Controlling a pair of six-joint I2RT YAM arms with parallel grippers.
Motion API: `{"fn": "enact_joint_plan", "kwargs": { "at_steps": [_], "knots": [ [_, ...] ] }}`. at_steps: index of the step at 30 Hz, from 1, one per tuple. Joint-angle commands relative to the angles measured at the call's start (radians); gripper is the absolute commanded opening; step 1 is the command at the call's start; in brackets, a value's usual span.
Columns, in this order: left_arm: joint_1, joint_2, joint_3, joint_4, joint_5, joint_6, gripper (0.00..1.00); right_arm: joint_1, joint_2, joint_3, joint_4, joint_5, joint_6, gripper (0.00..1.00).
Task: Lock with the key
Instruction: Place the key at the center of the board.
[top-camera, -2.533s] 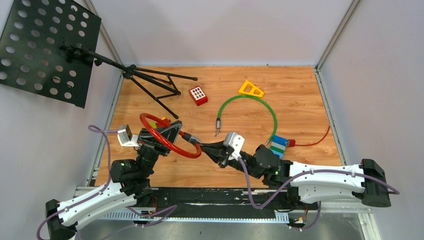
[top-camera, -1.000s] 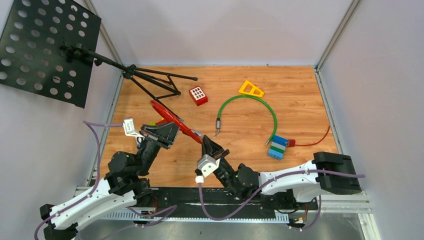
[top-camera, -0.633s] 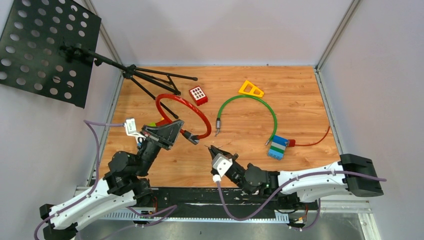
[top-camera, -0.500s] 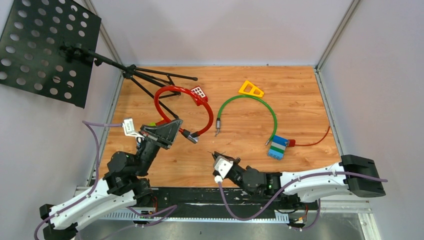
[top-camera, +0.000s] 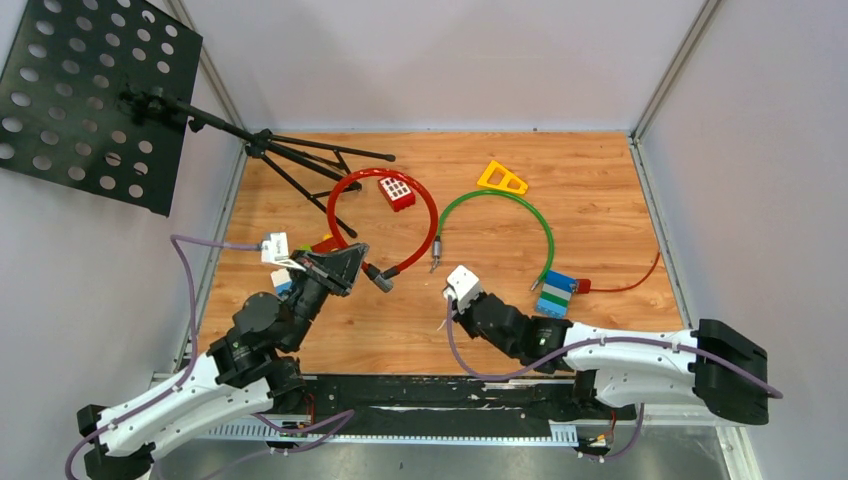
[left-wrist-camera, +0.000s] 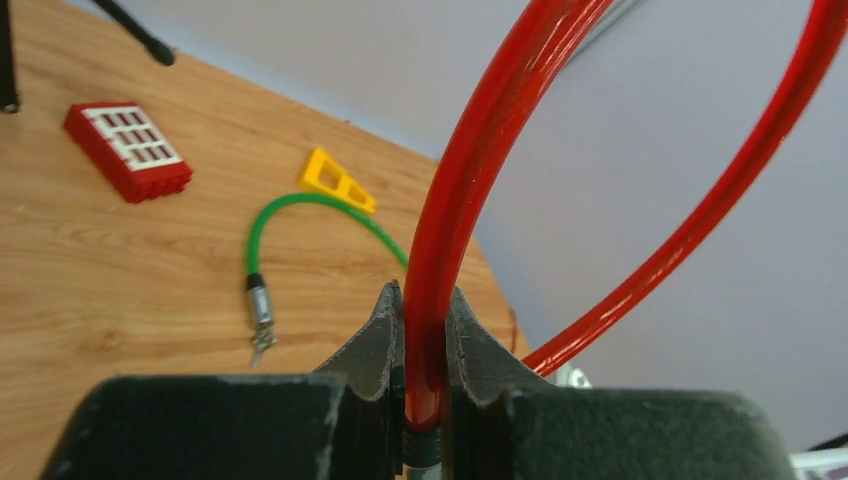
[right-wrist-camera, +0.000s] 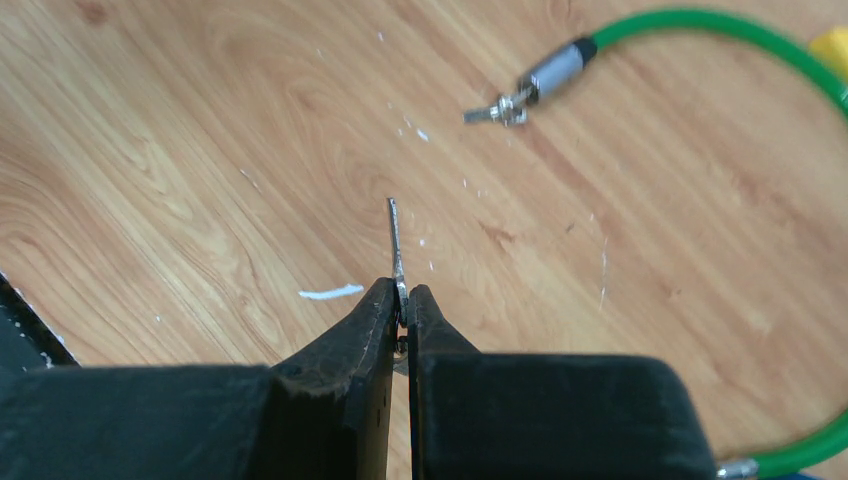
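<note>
My left gripper (left-wrist-camera: 420, 295) is shut on the red cable lock (left-wrist-camera: 480, 140), pinching the cable just above its dark collar. In the top view the red cable lock's loop (top-camera: 420, 195) arcs up and away from the left gripper (top-camera: 350, 255), and the loop's metal end (top-camera: 380, 280) hangs just right of the fingers. A thin silver key (right-wrist-camera: 393, 235) sticks out forward over bare wood, with my right gripper (right-wrist-camera: 402, 292) shut on it. In the top view the right gripper (top-camera: 450, 298) sits a little right of the lock's metal end, apart from it.
A green cable lock (top-camera: 500, 200) with a metal end (right-wrist-camera: 545, 75) lies mid-table. Around it are a red block (top-camera: 396, 190), a yellow triangle (top-camera: 502, 178), a blue-green block (top-camera: 557, 293) and a thin red wire (top-camera: 640, 280). A black music stand (top-camera: 90, 95) fills the far left.
The red loop has swung up and over to the right in my left gripper. My right gripper, still holding the key, drew back from the lock's end and then shifted right.
</note>
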Motion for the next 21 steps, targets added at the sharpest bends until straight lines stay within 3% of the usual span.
{"fn": "enact_joint_plan", "kwargs": {
  "at_steps": [1,17,21],
  "knots": [
    [0.002,0.03,0.045,-0.138,-0.081,-0.037,0.0,-0.095,0.024,0.086,-0.213,-0.192,0.171,0.0],
    [0.002,0.113,-0.019,-0.174,-0.066,-0.023,0.0,-0.205,0.171,0.208,-0.355,-0.269,0.237,0.01],
    [0.002,0.1,-0.029,-0.165,-0.053,-0.018,0.0,-0.23,0.195,0.236,-0.388,-0.309,0.247,0.14]
  ]
}}
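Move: The right hand already holds the key; the bare spot near the board's centre lies about 10 cm below it and 2 cm to its right. From that hand the green lock's keys lie some 9 cm ahead and 4 cm left, the white scratch 2 cm back and 3 cm left, both on the board. From the left hand, still gripping the red lock, the spot is roughly 19 cm right, 2 cm back and 31 cm down. Right hand tips down and lowers its key 5 cm boardward, slightly right; left lowers the red lock 10 cm. ##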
